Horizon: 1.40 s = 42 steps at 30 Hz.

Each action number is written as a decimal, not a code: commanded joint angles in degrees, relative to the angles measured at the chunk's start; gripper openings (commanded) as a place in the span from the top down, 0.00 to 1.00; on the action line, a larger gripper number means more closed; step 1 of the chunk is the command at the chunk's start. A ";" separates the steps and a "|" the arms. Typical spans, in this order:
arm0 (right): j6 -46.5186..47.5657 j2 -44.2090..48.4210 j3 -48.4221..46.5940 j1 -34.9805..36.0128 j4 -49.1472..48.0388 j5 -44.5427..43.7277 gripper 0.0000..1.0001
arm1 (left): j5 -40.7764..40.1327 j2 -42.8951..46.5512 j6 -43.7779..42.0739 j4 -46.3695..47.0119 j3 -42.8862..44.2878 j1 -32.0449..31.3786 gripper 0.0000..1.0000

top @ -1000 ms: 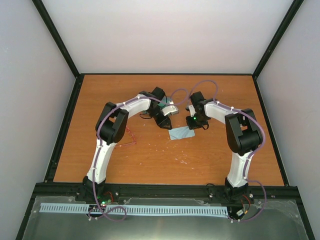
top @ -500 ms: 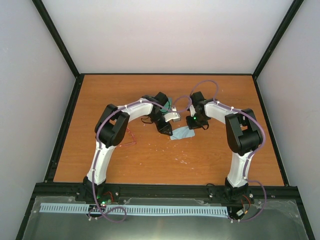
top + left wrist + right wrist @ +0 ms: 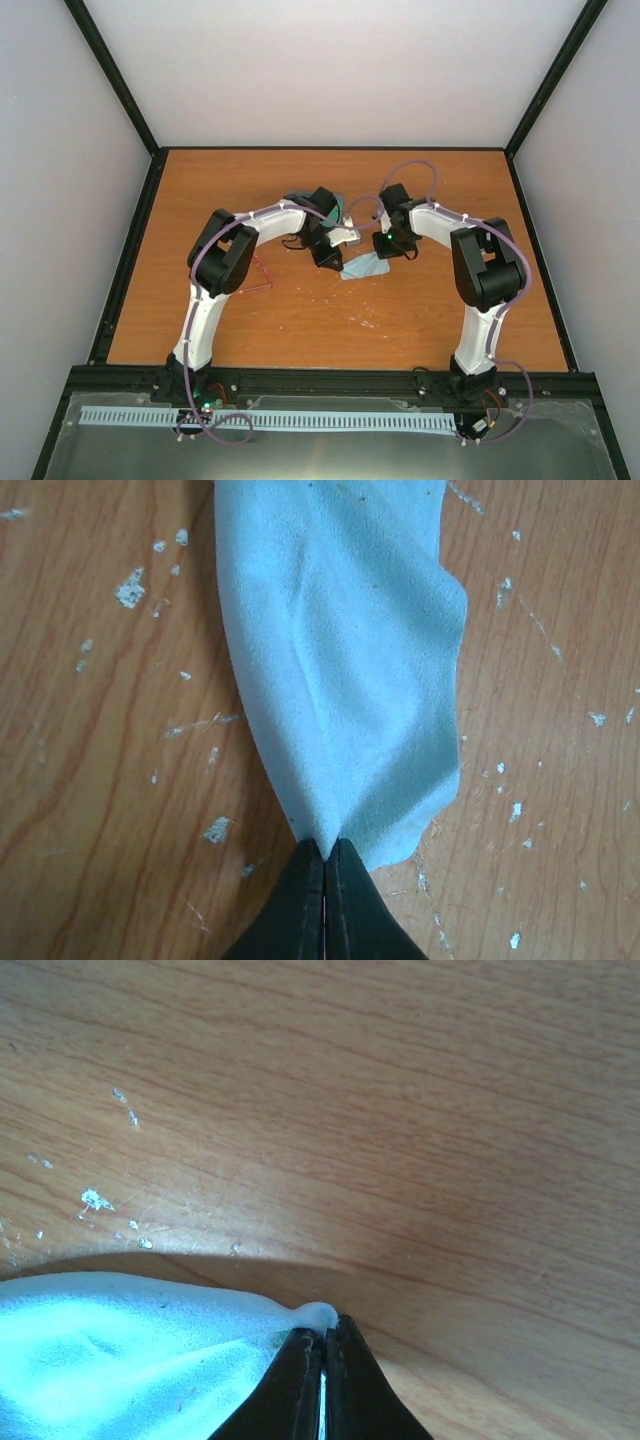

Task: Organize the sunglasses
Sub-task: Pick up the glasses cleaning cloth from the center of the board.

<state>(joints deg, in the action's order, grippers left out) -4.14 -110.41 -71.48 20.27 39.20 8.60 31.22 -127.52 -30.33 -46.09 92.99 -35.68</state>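
Note:
The light-blue cloth (image 3: 365, 268) lies at the table's middle, pinched at two ends. My left gripper (image 3: 333, 260) is shut on its far-left corner; in the left wrist view the cloth (image 3: 340, 660) fans out from the closed tips of the left gripper (image 3: 325, 848). My right gripper (image 3: 386, 250) is shut on the far-right corner, and in the right wrist view the cloth (image 3: 120, 1350) bunches at the tips of the right gripper (image 3: 323, 1332). The sunglasses (image 3: 258, 275), thin and red, lie on the table right of the left arm's elbow, apart from both grippers.
A sliver of the case's green lining (image 3: 337, 206) shows behind the left wrist; the rest of the case is hidden. The wooden table (image 3: 300, 320) carries white scuff marks. Black frame rails edge it on all sides.
My left gripper has shifted slightly toward my base onto the cloth's corner and closed on it. The right gripper has stayed shut on its corner.

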 commanded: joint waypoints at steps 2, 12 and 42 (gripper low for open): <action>-0.08 -1.03 1.99 0.12 0.99 1.08 0.97 | -6.10 -0.19 1.20 2.66 -1.55 -0.09 1.00; -0.12 -3.00 -3.03 2.31 -0.13 2.56 0.97 | -7.59 1.94 0.30 3.97 -0.18 6.80 0.99; -1.09 -14.45 -26.67 4.91 1.57 6.56 0.97 | -8.82 6.28 -1.43 3.96 2.45 16.69 0.99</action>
<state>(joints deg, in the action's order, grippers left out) -5.19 -122.45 -95.50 24.82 39.48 14.02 23.07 -122.19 -30.37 -40.99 92.09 -20.51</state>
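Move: Some 15 cm ahead and 5 cm to the left of the left hand sits the middle of the open green glasses case, perhaps a centimetre below it; from the right hand the case is about 13 cm ahead and 16 cm to the left. The cleaning cloth spans between the hands, its middle about 6 cm right of the left hand and level with it. The red glasses lie roughly 23 cm to the left of the left hand, level with it. Keeping hold of the cloth's two ends, both hands carry it diagonally forward and left towards the near edge of the case: the left hand some 11 cm each way, the right slightly less, setting off to the left before it swings forward. Both stay low at first, then rise 3 to 4 cm, the left turning about 15 degrees counter-clockwise, fingers shut throughout. ##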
